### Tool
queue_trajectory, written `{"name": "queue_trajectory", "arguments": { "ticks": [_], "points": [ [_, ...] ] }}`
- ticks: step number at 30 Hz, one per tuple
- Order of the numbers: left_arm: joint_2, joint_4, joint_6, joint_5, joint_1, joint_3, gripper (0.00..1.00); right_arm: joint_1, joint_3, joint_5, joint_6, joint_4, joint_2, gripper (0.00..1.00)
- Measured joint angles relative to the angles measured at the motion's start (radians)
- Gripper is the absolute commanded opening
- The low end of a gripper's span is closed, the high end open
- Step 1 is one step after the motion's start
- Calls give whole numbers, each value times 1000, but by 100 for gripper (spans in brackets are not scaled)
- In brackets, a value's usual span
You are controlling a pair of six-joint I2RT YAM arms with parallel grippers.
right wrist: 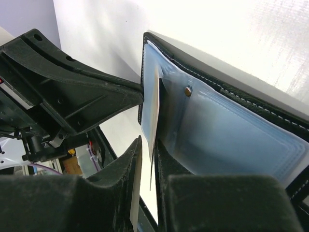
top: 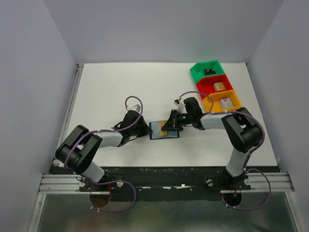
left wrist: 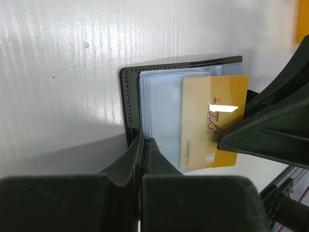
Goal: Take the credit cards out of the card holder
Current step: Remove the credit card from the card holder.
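The black card holder (top: 158, 130) lies open on the white table between both arms, its blue-grey pockets (left wrist: 161, 106) facing up. My left gripper (left wrist: 144, 140) is shut on the holder's left edge by the black cover (left wrist: 129, 96). A gold-orange credit card (left wrist: 207, 121) sticks halfway out of a pocket. My right gripper (right wrist: 149, 147) straddles that card's edge (right wrist: 154, 104). Its jaws are narrow, with a slit of daylight left beside the card. Its fingers (left wrist: 270, 125) overlap the card's outer end in the left wrist view. Other credit cards are hidden.
Green (top: 207, 71), red (top: 217, 86) and orange (top: 224, 101) bins stand in a row at the back right, small items inside. The left arm's gripper body (right wrist: 72, 92) sits close to my right fingers. White walls enclose the table.
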Motion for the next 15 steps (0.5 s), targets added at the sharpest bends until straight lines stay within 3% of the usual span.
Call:
{"name": "queue_trajectory", "arguments": {
  "ticks": [5, 11, 15],
  "points": [
    [-3, 3, 1, 0, 0, -4, 0, -8, -5, 12, -5, -16, -19, 18],
    [-20, -26, 10, -1, 0, -5, 0, -15, -6, 30, -23, -54, -32, 1],
    [-37, -50, 23, -2, 0, -9, 0, -18, -6, 44, -42, -95, -38, 0]
  ]
}}
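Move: The bank card stands tilted between the right hand's part-open fingertips. Its middle is about 1 cm ahead, 1 cm to the left and 1 cm below that hand. The open card holder spreads flat underneath, its middle roughly 1 cm back, 1 cm left and 2 cm down. The orange tray lies some 28 cm right and 13 cm ahead. From the left hand, pinching the holder's left edge, the card lies about 7 cm right and 1 cm ahead. Rightwards, the right hand keeps drawing the bank card away from the left hand, about 1.5 cm, closing its fingers from a quarter open to a shut pinch on the card and dipping slightly at the end. The left hand keeps its grip on the holder's left edge and eases back and left, nearly 1 cm in all, against that pull. ##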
